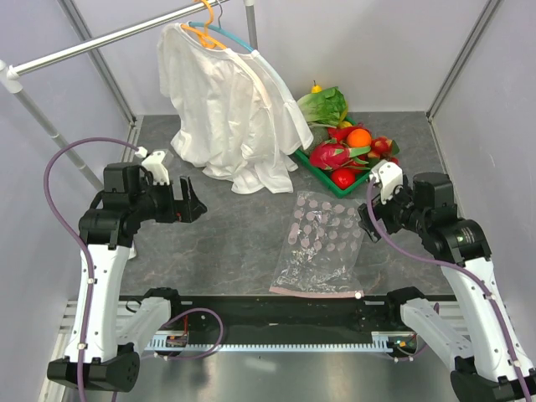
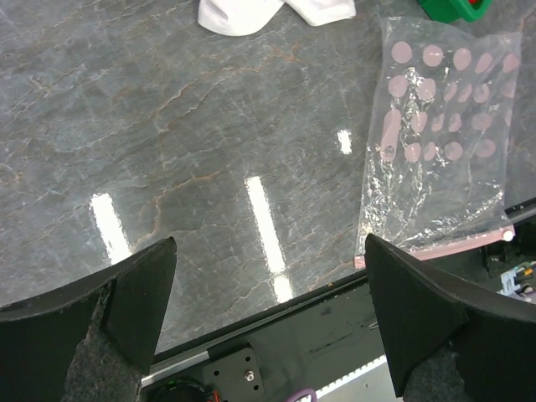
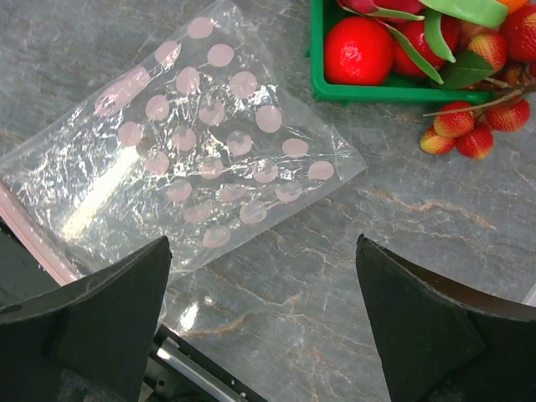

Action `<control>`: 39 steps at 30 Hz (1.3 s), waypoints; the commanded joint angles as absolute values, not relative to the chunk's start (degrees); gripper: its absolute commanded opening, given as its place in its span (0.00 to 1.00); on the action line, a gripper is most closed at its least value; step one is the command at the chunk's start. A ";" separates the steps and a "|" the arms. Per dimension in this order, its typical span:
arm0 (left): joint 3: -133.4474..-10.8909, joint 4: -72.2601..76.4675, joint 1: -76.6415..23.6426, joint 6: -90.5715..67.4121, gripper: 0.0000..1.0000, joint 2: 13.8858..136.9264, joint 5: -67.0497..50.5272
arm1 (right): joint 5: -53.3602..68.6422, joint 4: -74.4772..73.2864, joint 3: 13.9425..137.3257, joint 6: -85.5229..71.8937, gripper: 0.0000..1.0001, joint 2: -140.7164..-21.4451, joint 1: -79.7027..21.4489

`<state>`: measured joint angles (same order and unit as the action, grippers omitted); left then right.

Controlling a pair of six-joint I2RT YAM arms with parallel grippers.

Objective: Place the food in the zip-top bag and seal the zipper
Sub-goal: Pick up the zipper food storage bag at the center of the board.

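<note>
The zip-top bag [image 1: 322, 243] [image 2: 440, 142] [image 3: 193, 159], clear with pale pink dots, lies flat and empty on the grey table between my arms. The zipper [image 1: 314, 292] [image 2: 444, 247] [image 3: 42, 247] runs along its near edge, with a white tab [image 1: 358, 295] [image 2: 507, 236] at the right end. The food fills a green tray [image 1: 311, 165] [image 3: 394, 88] at the back right: lettuce [image 1: 322, 105], an orange [image 1: 359, 136], a red round fruit [image 3: 358, 50]. A red berry bunch [image 3: 473, 130] lies beside the tray. My left gripper [image 1: 194, 201] [image 2: 270, 243] hangs open left of the bag. My right gripper [image 1: 368, 219] [image 3: 261, 243] hangs open above its right edge.
A white shirt [image 1: 226, 100] [image 2: 268, 10] hangs from a hanger on a metal rail [image 1: 109, 38] at the back, its hem resting on the table left of the tray. A black rail [image 1: 276, 306] runs along the table's near edge. Walls close in both sides.
</note>
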<state>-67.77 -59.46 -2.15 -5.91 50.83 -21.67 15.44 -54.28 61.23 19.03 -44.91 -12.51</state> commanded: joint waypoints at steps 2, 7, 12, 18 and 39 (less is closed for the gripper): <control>-68.73 -56.87 -1.84 -4.84 1.00 50.18 -28.46 | 18.81 -57.92 64.51 29.87 0.98 -46.23 -12.30; -69.43 -54.93 -1.76 -3.43 1.00 50.01 -35.06 | 19.95 -62.57 64.77 34.98 0.98 -50.43 -12.30; -68.21 -49.58 -1.84 -2.37 1.00 45.90 -36.56 | 14.78 -63.28 62.49 31.56 0.98 -54.30 -12.30; -62.24 -37.21 -1.84 -5.97 1.00 39.30 -37.00 | 8.81 -62.15 63.01 19.10 0.98 -60.81 -12.22; -55.90 -20.04 -1.85 -17.75 1.00 39.46 -41.39 | 14.50 -48.79 47.30 -23.03 0.98 -63.46 -5.02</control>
<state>-56.77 -25.10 -2.00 -15.29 39.68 -38.52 12.03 -54.22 51.53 -16.12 -65.36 -7.14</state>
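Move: The zip-top bag lies flat with its middle about 10 cm to the right hand's left, roughly level with it, and some 23 cm below. The zipper's slider end is about 14 cm back and 1 cm left of this hand; the green tray of produce stands some 22 cm ahead and 4 cm left, also well below. From the left hand the bag's middle lies about 30 cm to the right, 2 cm back and 25 cm down. No touch yet: the open right hand sinks about 13 cm towards the bag's right side, easing forward and slightly up midway before drawing back as it drops again, tipping its fingers steeply down and turning some 35 degrees clockwise. The left hand, also open, rises about 8 cm and shifts 5 cm right, fingers tilting up. ##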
